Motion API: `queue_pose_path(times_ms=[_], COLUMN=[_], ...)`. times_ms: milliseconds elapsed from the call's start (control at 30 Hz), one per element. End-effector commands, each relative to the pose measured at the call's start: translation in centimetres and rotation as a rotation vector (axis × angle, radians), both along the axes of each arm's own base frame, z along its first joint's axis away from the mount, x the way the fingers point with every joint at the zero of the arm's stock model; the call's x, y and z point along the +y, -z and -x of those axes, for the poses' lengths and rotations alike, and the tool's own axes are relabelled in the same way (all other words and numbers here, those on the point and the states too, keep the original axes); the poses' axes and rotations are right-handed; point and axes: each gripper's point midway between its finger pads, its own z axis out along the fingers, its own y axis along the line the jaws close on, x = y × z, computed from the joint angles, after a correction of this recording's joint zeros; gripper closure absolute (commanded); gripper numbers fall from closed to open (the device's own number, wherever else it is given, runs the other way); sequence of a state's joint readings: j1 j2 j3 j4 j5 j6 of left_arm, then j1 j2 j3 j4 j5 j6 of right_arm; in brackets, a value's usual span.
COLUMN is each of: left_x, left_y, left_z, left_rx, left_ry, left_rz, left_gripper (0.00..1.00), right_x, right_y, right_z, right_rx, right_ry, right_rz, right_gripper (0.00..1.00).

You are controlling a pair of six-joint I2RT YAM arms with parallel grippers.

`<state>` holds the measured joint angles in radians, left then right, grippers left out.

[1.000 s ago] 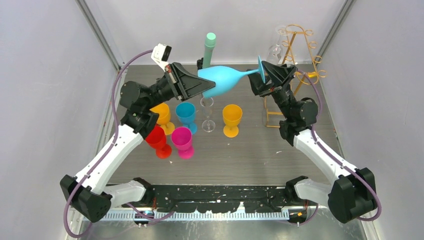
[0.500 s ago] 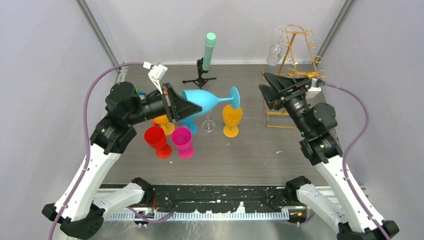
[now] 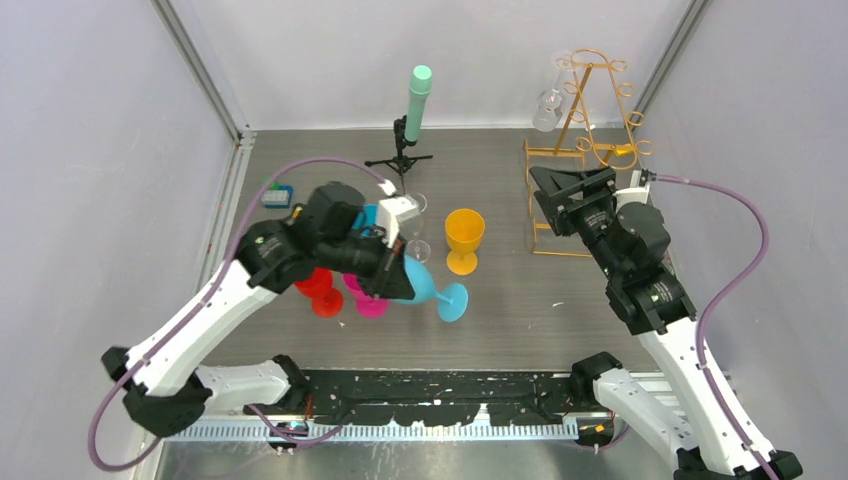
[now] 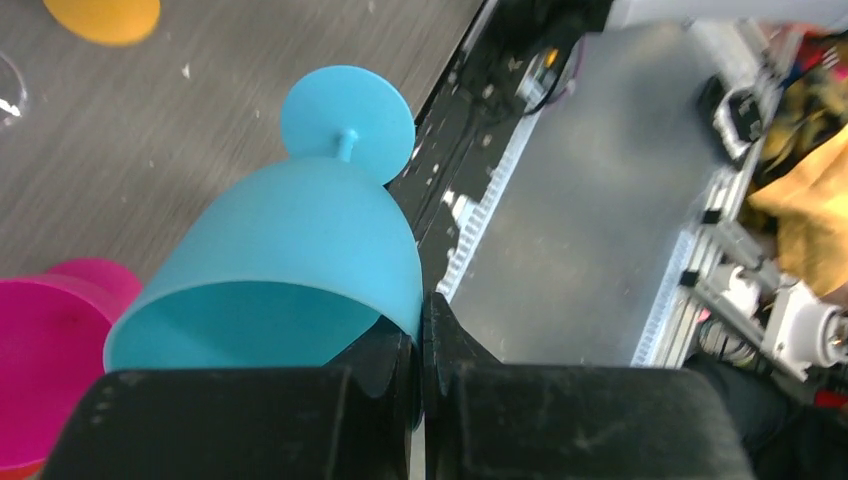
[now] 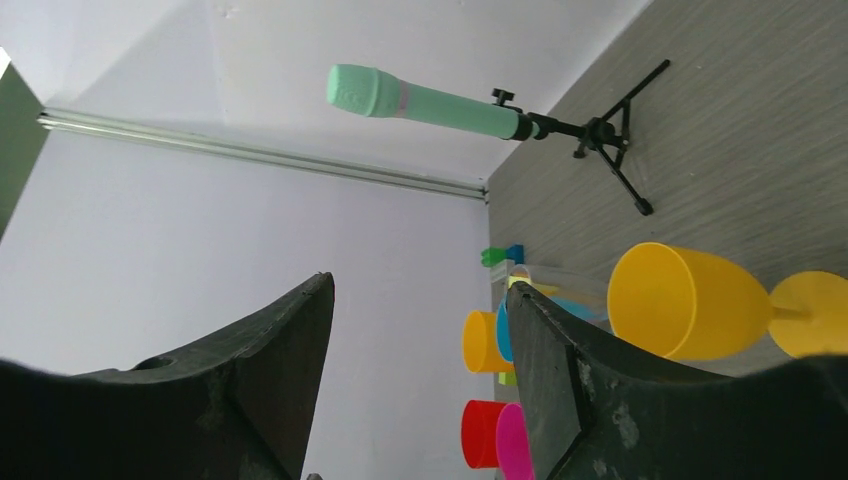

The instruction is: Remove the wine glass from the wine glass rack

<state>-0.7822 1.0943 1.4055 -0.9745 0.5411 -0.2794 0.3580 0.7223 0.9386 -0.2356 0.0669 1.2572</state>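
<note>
A light blue wine glass (image 3: 425,283) hangs tilted low over the table in front of the coloured goblets, its foot (image 4: 347,108) toward the near edge. My left gripper (image 3: 395,275) is shut on its rim (image 4: 405,310), one finger inside the bowl and one outside. The gold wire wine glass rack (image 3: 592,105) stands at the back right, and a clear glass (image 3: 548,103) hangs upside down from its left hooks. My right gripper (image 3: 545,180) is open and holds nothing, hovering just in front of the rack's base. In the right wrist view it (image 5: 420,380) faces left.
Red (image 3: 316,284), pink (image 3: 366,298), orange (image 5: 480,342) and yellow (image 3: 464,238) goblets and a clear glass (image 3: 417,250) crowd mid-table. A black tripod with a mint-green cylinder (image 3: 416,100) stands at the back. Small blocks (image 3: 278,195) lie at the left.
The right gripper let go of the blue glass's foot and drew back toward the rack. The left arm carried the glass down and forward, from level in the air to low over the table.
</note>
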Motion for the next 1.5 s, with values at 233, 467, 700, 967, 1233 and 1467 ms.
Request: queue_pose_path(times_ms=[233, 467, 700, 967, 1233, 1467], left_x=[-1.2, -3.2, -2.9, -3.1, -3.5, -3.2], left_y=[7.4, 11.1, 13.7, 15.2, 16.0, 14.5], left_z=[-3.8, -4.6, -6.0, -6.6, -6.5, -7.1], left_rx=[-0.058, -0.026, -0.045, -0.054, -0.038, -0.082], left_ry=[-0.121, -0.130, -0.168, -0.176, -0.163, -0.190], left_rz=[-0.515, -0.637, -0.753, -0.783, -0.788, -0.772], left_gripper=[1.00, 1.00, 1.00, 0.93, 0.86, 0.66], right_x=[-1.4, -2.0, -2.3, -2.5, -2.5, -2.3], right_y=[-0.8, -0.8, -0.7, -0.5, -0.4, -1.0], right_z=[0.4, 1.0, 1.3, 1.4, 1.5, 1.6], right_rx=[-0.015, -0.019, -0.017, -0.016, 0.011, 0.003], right_ry=[0.060, 0.080, 0.086, 0.095, 0.090, 0.078], right_rz=[0.069, 0.078, 0.086, 0.087, 0.112, 0.112], right_gripper=[0.32, 0.32, 0.32, 0.32, 0.34, 0.37])
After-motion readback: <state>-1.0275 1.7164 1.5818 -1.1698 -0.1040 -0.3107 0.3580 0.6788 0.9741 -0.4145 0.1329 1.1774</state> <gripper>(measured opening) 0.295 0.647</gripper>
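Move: The light-blue glass is already pinched by its rim in my left hand, foot swung out to the right. Its standing spot is bare table about 9 cm ahead, 1 cm to the right and 31 cm below. From that hand the pink glass stands 9 cm ahead and 9 cm left, the clear glass 21 cm ahead and 2 cm right, the yellow glass 18 cm ahead and 12 cm right. From my right hand the spot lies some 23 cm left, 8 cm back and 38 cm below. My left hand sinks about 16 cm, working some 6 cm forward and a little right, while it rolls roughly 45 degrees so the fingers swing from pointing right to pointing down and the glass hangs foot-down. Low over the spot beside the pink glass I ease off, open the fingers partway and release the rim. My empty, open right hand drifts about 3 cm down, right and back. ##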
